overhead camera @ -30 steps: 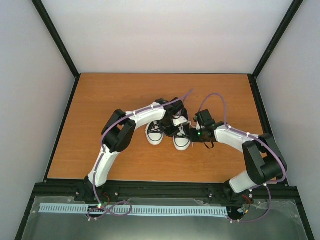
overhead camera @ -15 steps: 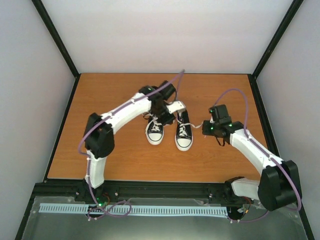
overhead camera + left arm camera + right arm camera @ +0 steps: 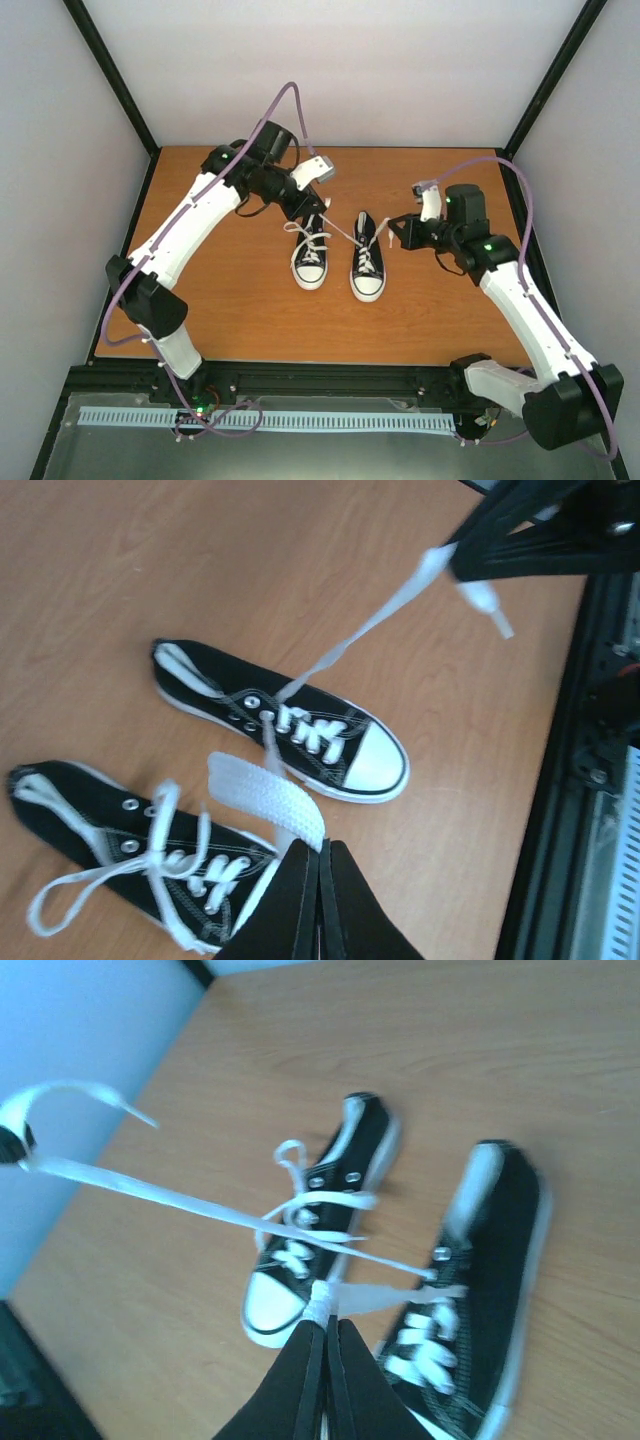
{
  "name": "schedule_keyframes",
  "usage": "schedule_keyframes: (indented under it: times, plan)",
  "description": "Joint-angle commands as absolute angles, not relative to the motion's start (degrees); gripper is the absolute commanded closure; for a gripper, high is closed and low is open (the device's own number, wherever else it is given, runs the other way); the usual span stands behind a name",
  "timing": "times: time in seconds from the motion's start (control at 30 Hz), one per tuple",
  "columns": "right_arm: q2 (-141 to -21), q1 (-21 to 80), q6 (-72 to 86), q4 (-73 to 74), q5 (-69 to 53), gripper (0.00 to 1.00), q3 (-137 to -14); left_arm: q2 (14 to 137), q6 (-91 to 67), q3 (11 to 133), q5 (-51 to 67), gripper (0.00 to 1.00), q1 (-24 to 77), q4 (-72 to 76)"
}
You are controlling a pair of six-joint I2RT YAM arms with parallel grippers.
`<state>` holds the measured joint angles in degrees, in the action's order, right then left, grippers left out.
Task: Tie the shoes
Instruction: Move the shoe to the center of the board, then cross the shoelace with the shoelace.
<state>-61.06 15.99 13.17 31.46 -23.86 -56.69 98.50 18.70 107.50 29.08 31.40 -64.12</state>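
Two black shoes with white toe caps stand side by side mid-table, the left shoe (image 3: pixel 310 263) and the right shoe (image 3: pixel 366 264). The left shoe's laces are tied in a bow. My left gripper (image 3: pixel 315 211) hovers behind the left shoe, shut on one white lace (image 3: pixel 268 792) of the right shoe (image 3: pixel 300 725). To the right of that shoe (image 3: pixel 480 1280), my right gripper (image 3: pixel 389 234) is shut on its other lace (image 3: pixel 385 1296). Both laces stretch from the top eyelets, one to each side. The long lace (image 3: pixel 200 1208) crosses above the left shoe (image 3: pixel 300 1250).
The wooden table (image 3: pixel 220 300) is ringed by black frame posts and white walls. A black rail (image 3: pixel 330 380) runs along the near edge by the arm bases.
Both arms have swung apart from over the shoes, the left up and back-left, the right up. The right shoe's two laces are drawn out between them.
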Motion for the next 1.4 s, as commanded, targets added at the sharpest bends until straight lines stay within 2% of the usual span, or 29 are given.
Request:
schedule_keyframes:
  times: [0.0,0.17,0.43,0.63,0.7,0.73,0.8,0.87,0.97,1.1,1.23,1.37]
  plan:
    - [-67.2,17.1,19.8,20.7,-39.4,0.97,-54.2,98.3,20.4,105.3,36.8,0.99,31.4,-65.4]
    - [-74.8,24.7,24.5,12.5,-32.1,0.97,-56.7,98.4,22.2,100.8,40.7,0.99,31.7,-65.4]
    - [-85.0,29.8,33.9,5.2,-23.0,0.97,-58.3,95.0,25.0,95.4,44.2,0.99,32.6,-63.4]
    - [-90.2,31.4,35.2,4.3,-23.1,0.9,-60.8,94.9,27.7,93.5,45.5,0.99,33.4,-64.7]
    - [-91.9,31.6,34.6,5.4,-23.7,0.81,-62.8,94.7,28.3,93.0,46.0,0.99,33.8,-64.7]
    - [-92.6,31.7,33.9,6.9,-24.1,0.66,-64.0,94.7,28.0,92.9,46.2,0.99,34.0,-64.4]
    - [-93.3,31.7,31.8,10.6,-23.9,0.46,-66.4,94.7,27.6,92.7,47.0,0.99,34.0,-63.8]
    - [-92.1,31.6,29.2,13.9,-22.9,0.35,-67.1,94.9,27.4,92.9,48.3,0.99,34.0,-63.6]
    - [-88.4,31.3,24.2,18.8,-19.4,0.29,-67.4,95.7,25.1,93.6,48.2,0.99,34.0,-62.4]
    - [-82.4,27.8,16.8,21.9,-17.6,0.27,-63.8,98.3,18.6,97.7,42.4,0.99,33.9,-58.4]
    - [-77.7,22.8,10.4,19.2,-27.2,0.27,-57.7,103.4,13.8,105.3,37.1,0.99,33.0,-57.4]
    - [-74.7,22.3,4.9,12.2,-35.8,0.3,-53.3,108.7,10.7,111.2,37.0,0.99,31.4,-57.4]
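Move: My left and right hands each hold a lace of the right shoe. From my right hand, the lace strand running from my left hand to that shoe has its middle about 11 cm left, 1 cm ahead and 8 cm below; the right shoe is some 5 cm left and 1 cm back, and the tied shoe 19 cm left and 1 cm ahead, both about 21 cm below. From my left hand, the right shoe is about 12 cm right, 2 cm back and 25 cm below. My right hand swings its lace left about 14 cm, sinking and reaching forward, across towards the tied shoe, tips down a little, opens wide to let go of the lace, then withdraws right and up, fingers open. Still pinching its own lace, my left hand draws back about 7 cm while sinking, then goes forward again, easing right. ##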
